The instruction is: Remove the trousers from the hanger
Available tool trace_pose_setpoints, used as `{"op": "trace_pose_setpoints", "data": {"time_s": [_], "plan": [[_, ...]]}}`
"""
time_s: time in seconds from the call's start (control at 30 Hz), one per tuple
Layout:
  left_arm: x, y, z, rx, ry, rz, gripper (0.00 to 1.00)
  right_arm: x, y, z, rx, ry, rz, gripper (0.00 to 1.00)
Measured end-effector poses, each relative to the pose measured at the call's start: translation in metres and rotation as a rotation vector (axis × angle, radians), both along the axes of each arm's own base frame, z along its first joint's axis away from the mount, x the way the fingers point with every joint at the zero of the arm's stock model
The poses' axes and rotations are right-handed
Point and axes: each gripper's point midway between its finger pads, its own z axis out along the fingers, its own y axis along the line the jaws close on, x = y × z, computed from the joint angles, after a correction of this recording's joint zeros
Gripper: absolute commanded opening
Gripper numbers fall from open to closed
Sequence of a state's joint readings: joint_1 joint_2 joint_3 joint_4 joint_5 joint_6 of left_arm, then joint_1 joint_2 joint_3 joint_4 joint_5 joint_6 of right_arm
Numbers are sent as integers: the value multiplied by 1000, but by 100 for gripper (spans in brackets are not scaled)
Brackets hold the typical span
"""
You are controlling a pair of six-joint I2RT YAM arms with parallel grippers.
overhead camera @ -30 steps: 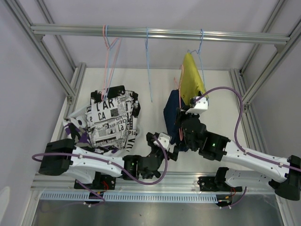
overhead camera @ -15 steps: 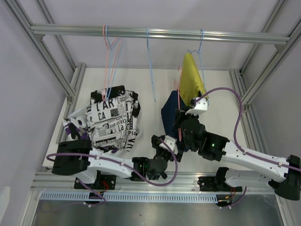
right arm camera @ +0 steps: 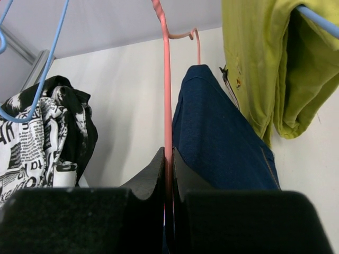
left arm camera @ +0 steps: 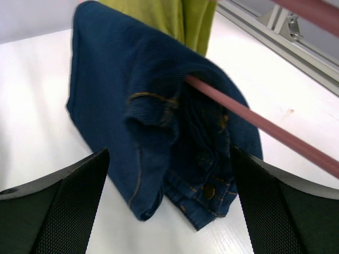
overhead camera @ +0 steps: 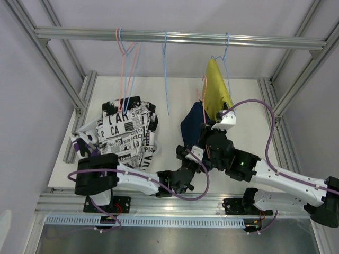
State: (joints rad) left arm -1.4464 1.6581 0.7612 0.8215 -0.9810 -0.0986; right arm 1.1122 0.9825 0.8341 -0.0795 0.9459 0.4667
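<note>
Navy trousers [overhead camera: 192,124] hang over the bar of a pink hanger [overhead camera: 203,87] whose hook is off the rail. My right gripper [overhead camera: 207,149] is shut on the wire of the pink hanger [right arm camera: 167,100], with the navy trousers [right arm camera: 220,137] just right of it. My left gripper [overhead camera: 187,154] is open and low in front of the navy trousers [left arm camera: 143,100]; its fingers [left arm camera: 71,206] stand on either side of the waistband without touching it. Yellow trousers [overhead camera: 215,91] hang on a blue hanger [overhead camera: 226,50] on the rail.
A heap of patterned trousers [overhead camera: 124,135] lies on the white table [overhead camera: 169,100] at the left. An empty pink hanger [overhead camera: 125,61] and an empty blue hanger [overhead camera: 165,69] hang from the rail [overhead camera: 180,38]. Frame posts flank both sides.
My left arm has swung right and forward, bringing its open gripper up to the navy trousers. The navy trousers have tilted slightly left. The right gripper keeps its hold on the pink hanger.
</note>
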Motion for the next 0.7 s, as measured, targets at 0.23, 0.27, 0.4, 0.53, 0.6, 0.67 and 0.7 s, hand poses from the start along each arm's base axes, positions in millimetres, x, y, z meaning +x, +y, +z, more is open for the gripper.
{"op": "trace_pose_setpoints", "data": {"time_s": [0.23,0.27,0.4,0.53,0.6,0.67,0.7], "plan": [[3,-15,-8,10,-25,-21,86,1,-5,-8,-30,6,-7,0],[3,-16,-9,13,-27,-28,82,1,-5,-9,-29,6,-8,0],[2,-22,-8,19,-38,-62,56,3,-5,-9,-9,4,-12,0],[4,-22,-5,33,-67,-65,41,3,-5,-5,13,-2,-13,0],[6,-22,-3,40,-87,-62,41,3,-6,-3,21,-5,-14,0],[8,-20,0,39,-106,-55,40,2,-7,-2,30,-7,-14,0],[15,-14,2,31,-110,-22,40,0,-7,-3,29,-1,-3,0]]}}
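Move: Straight in front of the left gripper hang the navy trousers, their middle about 5 cm ahead, 2 cm to its right and nearly level. The pink hanger, where the other hand pinches it, is some 5 cm ahead, 3 cm right and 9 cm up; the yellow-green trousers hang about 18 cm ahead, 8 cm right and higher by 8. From the right hand the navy trousers lie about 8 cm below, 2 cm to its left and nearly level fore and aft. Closing its fingers from wide open to less than half around the navy cloth, the left hand shifts about 2 cm to the right with a 1 cm dip, then rises again and pushes some 1 cm forward into the trousers, its tip tilting up about 5 degrees. The right hand keeps its pinch on the pink hanger, drifting under 1 cm to the right. ##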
